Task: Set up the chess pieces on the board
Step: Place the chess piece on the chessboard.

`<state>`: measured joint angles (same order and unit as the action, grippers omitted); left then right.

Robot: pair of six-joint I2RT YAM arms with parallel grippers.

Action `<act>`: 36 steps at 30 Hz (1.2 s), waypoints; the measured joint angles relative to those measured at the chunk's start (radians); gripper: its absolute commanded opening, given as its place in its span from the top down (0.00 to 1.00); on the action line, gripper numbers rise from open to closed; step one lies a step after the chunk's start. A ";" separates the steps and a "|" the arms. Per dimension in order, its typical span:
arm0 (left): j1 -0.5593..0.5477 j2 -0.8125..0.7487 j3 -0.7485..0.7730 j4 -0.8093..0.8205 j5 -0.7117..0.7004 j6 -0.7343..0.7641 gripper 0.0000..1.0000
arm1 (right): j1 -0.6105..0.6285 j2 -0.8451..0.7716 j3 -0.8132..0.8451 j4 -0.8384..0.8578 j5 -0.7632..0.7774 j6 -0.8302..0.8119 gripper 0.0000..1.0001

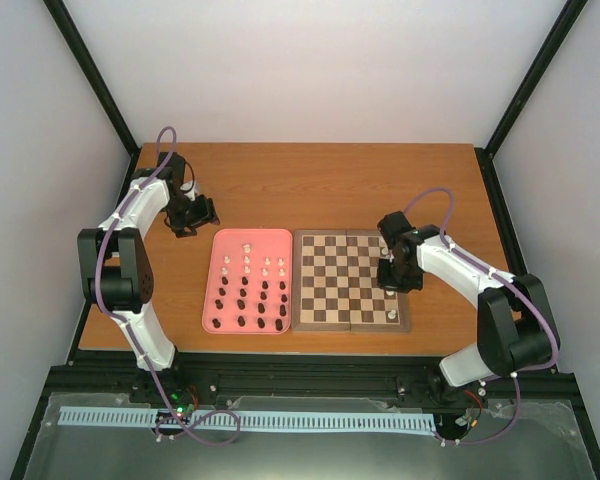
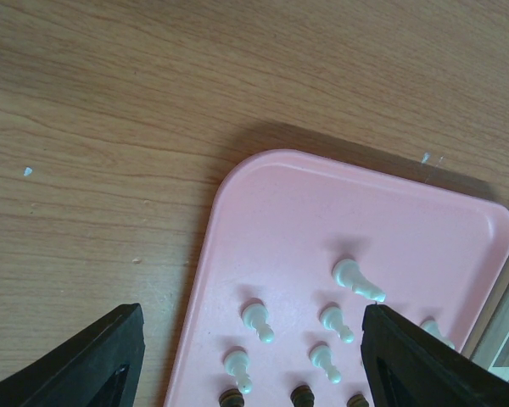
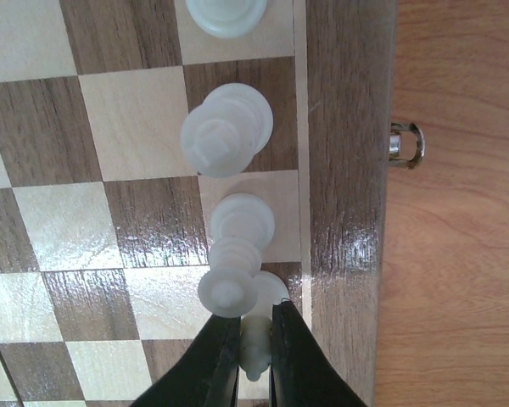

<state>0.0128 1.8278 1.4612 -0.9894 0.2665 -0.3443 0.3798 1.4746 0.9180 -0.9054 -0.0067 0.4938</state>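
Observation:
The board [image 1: 325, 290] lies right of centre, and a few white chess pieces [image 1: 393, 315] stand along its right edge. My right gripper [image 3: 256, 339] is shut on a small white piece [image 3: 256, 354], which it holds just over the edge file by the brown border [image 3: 339, 170]. Two taller white pieces [image 3: 227, 131] [image 3: 237, 254] stand right in front of it. My left gripper [image 2: 253, 322] hangs open over the far left corner of the pink tray [image 2: 305, 203]. White pieces [image 2: 356, 280] and dark ones [image 2: 301, 396] stand in rows there, with nothing between the fingers [image 2: 93, 365].
The pink tray [image 1: 220, 300] sits against the board's left side, and its white and dark pieces [image 1: 245, 295] stand in rows. A metal clasp [image 3: 405, 144] juts from the board's right edge. Bare wooden table [image 1: 310, 185] stretches behind both.

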 measured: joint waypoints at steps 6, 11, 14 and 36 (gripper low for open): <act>0.000 0.000 0.000 0.000 0.000 0.000 0.21 | 0.000 0.012 -0.002 0.003 -0.003 -0.008 0.81; 0.000 0.000 0.000 0.000 0.000 0.000 0.21 | -0.001 0.026 -0.010 0.000 -0.005 -0.014 0.77; 0.000 0.000 0.000 0.000 0.000 0.000 0.21 | -0.001 0.024 -0.010 0.000 -0.006 -0.016 0.74; 0.000 0.000 0.000 0.000 0.003 0.000 0.21 | 0.060 -0.025 0.456 -0.193 -0.005 -0.075 0.52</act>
<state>0.0128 1.8282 1.4612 -0.9894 0.2699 -0.3443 0.4397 1.4494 1.3743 -1.0988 -0.0116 0.4191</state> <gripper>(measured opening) 0.789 0.469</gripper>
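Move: The right hand still holds the white piece upright at its square on the board's right edge file, the piece's middle about 2 cm below the hand point. The next white piece stands about 3 cm ahead, another roughly 6 cm ahead, and one about 6 cm back, all near the same line and some 2 cm below. From the idle left hand the held piece is about 46 cm right, 16 cm back and some 8 cm lower. Right fingers open off the white piece, then the hand rises about 14 cm, swinging forward and left. ##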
